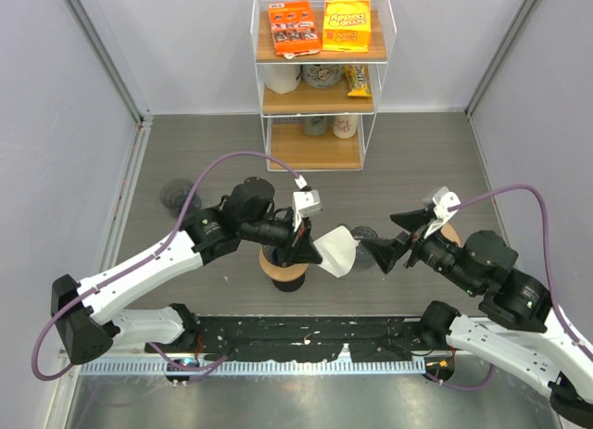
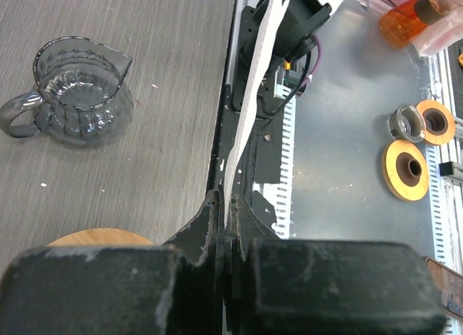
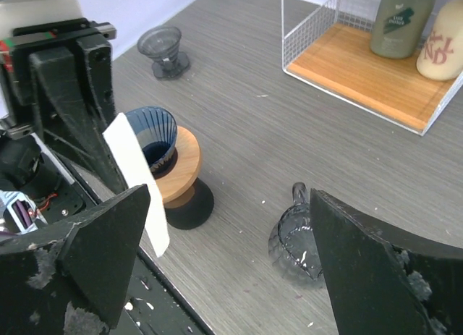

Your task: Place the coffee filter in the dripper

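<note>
The white coffee filter [image 1: 339, 252] hangs in the air, pinched at its edge by my left gripper [image 1: 313, 255], which is shut on it. In the left wrist view the filter [image 2: 249, 96] runs edge-on straight out from the closed jaws [image 2: 226, 199]. The blue glass dripper [image 3: 153, 134] sits on a round wooden stand [image 3: 185, 164], just left of and below the filter [image 3: 136, 177]. From above, the left gripper hides most of the dripper and only the stand [image 1: 283, 273] shows. To the right of the filter, my right gripper [image 1: 375, 231] is open and holds nothing [image 3: 230, 205].
A clear glass carafe [image 3: 295, 237] stands on the table under the right gripper, also in the left wrist view [image 2: 78, 92]. A second small glass dripper [image 1: 178, 195] is at the back left. A wire shelf [image 1: 317, 82] with snack boxes and bottles is at the back. A black rail [image 1: 306, 341] lines the near edge.
</note>
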`<action>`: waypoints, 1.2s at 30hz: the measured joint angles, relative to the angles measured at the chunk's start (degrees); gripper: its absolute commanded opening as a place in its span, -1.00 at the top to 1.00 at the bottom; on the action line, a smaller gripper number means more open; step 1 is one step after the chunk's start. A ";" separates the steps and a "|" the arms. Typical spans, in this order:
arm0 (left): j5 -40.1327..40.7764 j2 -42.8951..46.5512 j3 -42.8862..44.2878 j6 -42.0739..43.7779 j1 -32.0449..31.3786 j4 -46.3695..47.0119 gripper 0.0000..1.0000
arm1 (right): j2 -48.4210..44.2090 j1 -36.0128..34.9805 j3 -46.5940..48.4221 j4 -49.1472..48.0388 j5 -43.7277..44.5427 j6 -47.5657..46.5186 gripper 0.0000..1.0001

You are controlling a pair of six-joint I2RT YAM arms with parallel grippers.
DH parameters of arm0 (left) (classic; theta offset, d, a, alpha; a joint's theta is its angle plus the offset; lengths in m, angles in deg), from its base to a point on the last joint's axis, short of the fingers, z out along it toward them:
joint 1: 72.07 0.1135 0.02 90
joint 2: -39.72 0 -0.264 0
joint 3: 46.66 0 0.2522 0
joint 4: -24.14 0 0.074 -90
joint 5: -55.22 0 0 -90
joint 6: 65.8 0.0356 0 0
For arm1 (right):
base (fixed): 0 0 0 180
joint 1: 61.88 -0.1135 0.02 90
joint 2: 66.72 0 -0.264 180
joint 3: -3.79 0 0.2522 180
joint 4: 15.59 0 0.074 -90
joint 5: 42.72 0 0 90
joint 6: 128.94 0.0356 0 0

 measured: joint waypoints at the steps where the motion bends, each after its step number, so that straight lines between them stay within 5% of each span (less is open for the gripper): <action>1: 0.13 0.00 0.00 0.02 0.00 0.00 1.00 | -0.83 0.00 -0.07 -0.13 -0.52 -0.17 -0.70; 11: -2.49 -0.59 0.00 2.69 0.00 -0.04 1.00 | -1.62 0.00 -1.90 -3.26 -16.26 -2.64 0.09; 22: -3.37 -1.68 0.00 4.11 0.00 -0.48 1.00 | 2.58 0.00 -1.88 -3.43 -22.14 -2.93 0.89; 36: 0.98 -2.93 0.76 2.73 0.00 -1.07 1.00 | 7.72 0.00 -0.04 -3.02 -19.26 0.63 0.90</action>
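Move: The coffee filter is held out to the right by the left fingers, its middle about 4 cm right of that hand. From the right hand it lies about 7 cm left, 3 cm back and slightly lower. The dripper on its wooden stand is some 18 cm left of the right hand, 2 cm ahead and 12 cm down. The glass carafe stands about 8 cm ahead of the right hand and 20 cm below. The coffee filter's free side is what the right hand goes for: it swings about 5 cm left and 4 cm back, turning some 20 degrees counter-clockwise and sinking slightly. Its wide-open fingers shut almost fully on the way, then it eases forward a little, ending with the tips right at the paper. The left fingers keep their pinch on the filter, lowering it about 1.5 cm. ##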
